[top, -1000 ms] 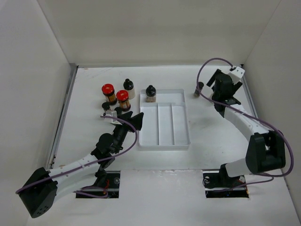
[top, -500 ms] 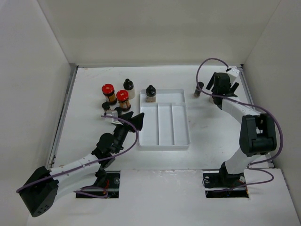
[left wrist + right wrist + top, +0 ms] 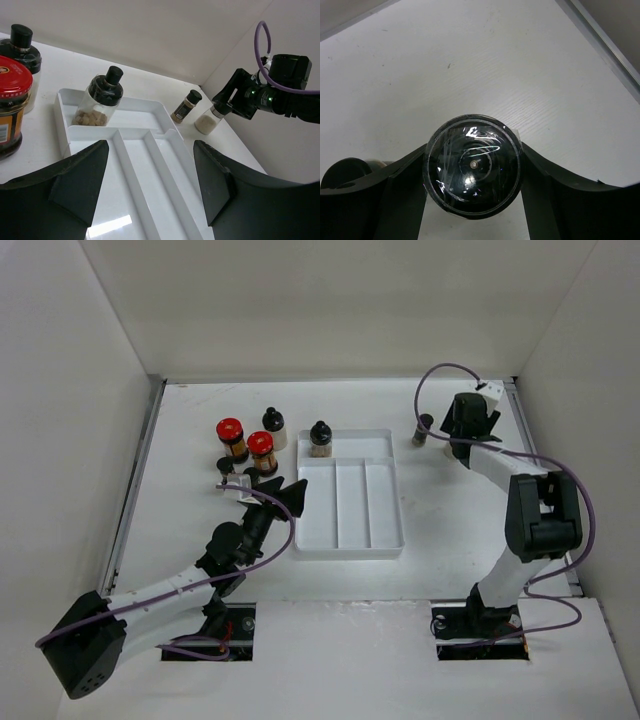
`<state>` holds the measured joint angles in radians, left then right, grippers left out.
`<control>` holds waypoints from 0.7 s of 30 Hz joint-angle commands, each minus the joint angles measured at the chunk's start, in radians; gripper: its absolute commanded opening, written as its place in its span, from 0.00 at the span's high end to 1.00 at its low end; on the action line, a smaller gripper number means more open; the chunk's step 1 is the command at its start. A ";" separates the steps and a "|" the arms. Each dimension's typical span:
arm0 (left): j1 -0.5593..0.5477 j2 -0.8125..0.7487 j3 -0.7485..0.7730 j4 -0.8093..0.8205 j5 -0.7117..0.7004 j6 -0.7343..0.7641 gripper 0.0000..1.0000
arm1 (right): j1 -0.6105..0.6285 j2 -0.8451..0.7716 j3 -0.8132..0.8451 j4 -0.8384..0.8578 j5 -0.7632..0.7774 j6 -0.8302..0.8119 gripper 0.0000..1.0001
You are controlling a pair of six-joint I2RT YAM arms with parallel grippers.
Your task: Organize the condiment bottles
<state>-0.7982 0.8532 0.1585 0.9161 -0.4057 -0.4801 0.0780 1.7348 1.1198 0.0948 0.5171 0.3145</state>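
Note:
My right gripper [image 3: 472, 170] stands over a black-capped condiment bottle [image 3: 472, 165] at the back right of the table, and both fingers [image 3: 400, 187] press the cap's sides. From the left wrist view this bottle [image 3: 206, 122] holds pale powder. A small brown jar [image 3: 423, 428] stands just left of it. At the back left are two red-capped jars [image 3: 230, 435] [image 3: 261, 448] and a black-capped bottle [image 3: 273, 427]. Another black-capped bottle [image 3: 320, 438] stands in the white tray's [image 3: 395, 530] far compartment. My left gripper [image 3: 284, 492] hangs open over the tray's left side, holding nothing.
Two small black-capped jars [image 3: 225, 466] [image 3: 250, 475] stand close behind my left gripper. The right wall and the table's metal edge [image 3: 600, 40] run close by the right gripper. The tray's three long compartments [image 3: 135, 170] hold nothing.
The right gripper has shifted slightly left and down over the pale-powder bottle, and its jaws have come in against the cap. The left arm has not moved.

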 commanded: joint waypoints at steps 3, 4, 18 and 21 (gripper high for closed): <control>0.007 0.009 0.018 0.070 0.018 -0.014 0.33 | 0.012 -0.200 -0.061 0.144 0.075 -0.032 0.37; 0.007 0.009 0.018 0.072 0.019 -0.014 0.33 | 0.022 -0.234 -0.064 0.141 0.072 -0.032 0.37; 0.009 0.012 0.018 0.072 0.019 -0.014 0.32 | 0.439 -0.256 0.130 0.160 0.008 -0.094 0.38; 0.007 0.003 0.015 0.072 0.019 -0.008 0.32 | 0.490 -0.148 0.188 0.198 -0.018 -0.081 0.38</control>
<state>-0.7921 0.8616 0.1585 0.9314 -0.3988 -0.4808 0.5388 1.5105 1.2369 0.1818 0.5316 0.2329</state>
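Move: The right hand already grips the cap of the white-powder bottle on the table; the free part of the tray's far compartment lies about 25 cm to its left, level with it fore and aft, some 9 cm below. The small spice bottle stands about 10 cm left and 1 cm ahead, the black-capped bottle in the tray about 35 cm left and level. From the left hand that free spot is roughly 21 cm ahead, 13 cm right, 17 cm below. The right hand lifts the gripped powder bottle about 18 cm while swinging it some 22 cm left towards the tray. ##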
